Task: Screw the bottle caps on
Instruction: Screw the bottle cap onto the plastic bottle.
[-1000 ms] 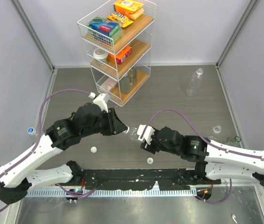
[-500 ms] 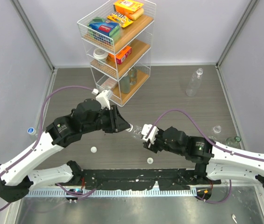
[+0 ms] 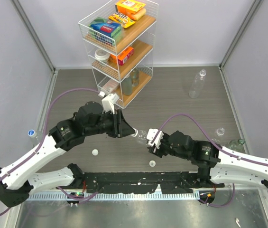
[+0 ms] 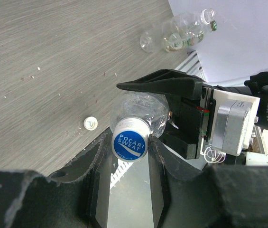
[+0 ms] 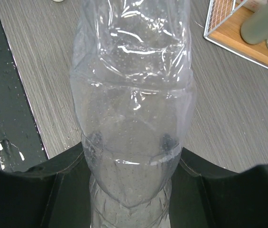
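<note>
A clear bottle (image 3: 141, 135) is held in the air between my two grippers, above the table's front middle. My right gripper (image 3: 151, 140) is shut on its ribbed body (image 5: 131, 118), with a finger (image 5: 65, 173) on each side. My left gripper (image 3: 131, 131) is shut on a white cap with a blue top (image 4: 130, 141) that sits on the bottle's neck (image 4: 138, 109). Two loose white caps (image 3: 95, 152) (image 3: 152, 163) lie on the table near the front; one also shows in the left wrist view (image 4: 90, 123).
A wire rack (image 3: 119, 47) with boxes stands at the back. A bottle (image 3: 197, 84) stands at the back right, and more bottles (image 3: 220, 131) (image 3: 236, 142) stand by the right wall. A blue-capped bottle (image 3: 31, 134) stands by the left wall.
Both grippers and the bottle between them have shifted a little to the right. The left wrist has turned on the cap end.
</note>
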`<state>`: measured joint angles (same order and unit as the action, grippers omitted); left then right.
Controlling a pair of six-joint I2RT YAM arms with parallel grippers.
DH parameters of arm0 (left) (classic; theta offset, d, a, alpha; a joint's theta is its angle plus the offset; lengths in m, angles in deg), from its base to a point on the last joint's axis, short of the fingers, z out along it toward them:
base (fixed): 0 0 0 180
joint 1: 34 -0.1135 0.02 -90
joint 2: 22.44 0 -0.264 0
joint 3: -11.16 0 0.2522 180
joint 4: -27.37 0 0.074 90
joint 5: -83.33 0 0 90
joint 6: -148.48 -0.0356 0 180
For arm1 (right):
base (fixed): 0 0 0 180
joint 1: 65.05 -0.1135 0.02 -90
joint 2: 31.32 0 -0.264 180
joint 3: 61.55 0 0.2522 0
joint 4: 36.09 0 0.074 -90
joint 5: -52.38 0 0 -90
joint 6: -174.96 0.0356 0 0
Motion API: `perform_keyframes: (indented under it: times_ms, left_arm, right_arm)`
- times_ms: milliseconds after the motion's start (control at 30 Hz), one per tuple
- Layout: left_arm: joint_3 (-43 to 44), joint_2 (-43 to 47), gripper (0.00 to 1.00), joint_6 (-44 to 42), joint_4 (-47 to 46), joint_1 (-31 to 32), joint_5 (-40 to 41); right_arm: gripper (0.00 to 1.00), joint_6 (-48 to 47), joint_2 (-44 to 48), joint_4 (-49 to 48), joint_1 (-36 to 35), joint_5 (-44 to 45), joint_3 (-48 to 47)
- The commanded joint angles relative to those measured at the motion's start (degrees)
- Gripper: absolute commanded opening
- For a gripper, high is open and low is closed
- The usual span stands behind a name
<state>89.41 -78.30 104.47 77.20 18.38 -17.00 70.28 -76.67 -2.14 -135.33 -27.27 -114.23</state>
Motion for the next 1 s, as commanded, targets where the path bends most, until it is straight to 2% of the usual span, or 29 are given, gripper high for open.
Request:
perform_keyframes:
  times_ms: [0, 333, 500, 600, 700, 767, 800, 833, 900, 933, 967]
  left_arm:
    - [0.54, -2.76, 0.04, -1.26, -2.5, 1.15, -7.77]
    - [2.05, -7.07, 0.06, -7.58, -2.06, 1.15, -16.82]
    - [-3.83, -5.23, 0.06, -13.65, -11.0, 1.15, -23.85]
    - [-7.18, -3.56, 0.08, -14.44, -14.1, 1.15, -24.21]
    - [-8.15, -1.81, 0.25, -14.36, -14.02, 1.15, -22.9]
    - [-7.45, -0.84, 0.43, -14.27, -12.35, 1.15, -19.49]
    - [-6.75, -0.4, 0.48, -14.27, -11.39, 1.15, -17.9]
    - [-5.87, -0.13, 0.56, -14.36, -10.33, 1.15, -16.41]
    - [-4.12, 0.31, 0.86, -13.66, -8.66, 1.15, -13.42]
    - [-3.41, 0.4, 0.95, -13.22, -8.31, 1.15, -12.27]
    - [-3.14, 0.74, 1.0, -12.87, -8.3, 1.06, -11.3]
  right_arm:
    - [0.01, -0.79, 0.61, -17.46, -0.56, -2.7, -3.36]
    - [0.01, 1.13, 1.92, -19.83, -0.56, -6.48, -0.9]
    - [0.01, 3.08, 1.92, -22.65, -0.56, -12.54, -0.9]
    - [0.01, 2.9, 1.66, -20.81, -0.56, -14.47, -1.95]
    - [0.01, 2.81, 1.57, -18.17, -0.64, -15.1, -2.48]
    - [0.01, 2.55, 1.48, -18.07, -0.56, -14.48, -2.31]
    - [0.01, 2.64, 1.31, -17.99, -0.56, -13.7, -2.3]
    - [0.01, 2.55, 1.22, -17.81, -0.56, -13.25, -2.39]
    - [0.01, 2.46, 0.52, -17.72, -0.56, -12.55, -2.31]
    - [0.01, 2.46, 0.34, -17.72, -0.56, -12.55, -2.13]
    - [0.01, 2.55, -0.01, -18.25, -0.56, -12.37, -2.13]
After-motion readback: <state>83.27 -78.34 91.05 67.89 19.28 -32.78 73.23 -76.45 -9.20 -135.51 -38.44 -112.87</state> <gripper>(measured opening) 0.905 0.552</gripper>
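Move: The white cap already sits on the bottle's mouth, between the left fingertips and about 1 cm to the right of that hand's point; from the right hand it is some 9 cm left, 2 ahead and 8 up. The bottle's middle lies about 9 cm right of the left hand, 1 back and 7 below. Some 27 cm below the left hand are two loose caps, one 9 cm right and 3 back, the other 20 left and 3 ahead. The cap and the bottle behind it are carried back together, about 3 cm, the left hand still pinching the cap while it swings some 20 degrees clockwise and drifts a little right; the right hand keeps its grip on the bottle and sinks about 2 cm alongside. Then the left fingers open wide and let go of the cap, and the right hand rises and shifts left with the bottle. ##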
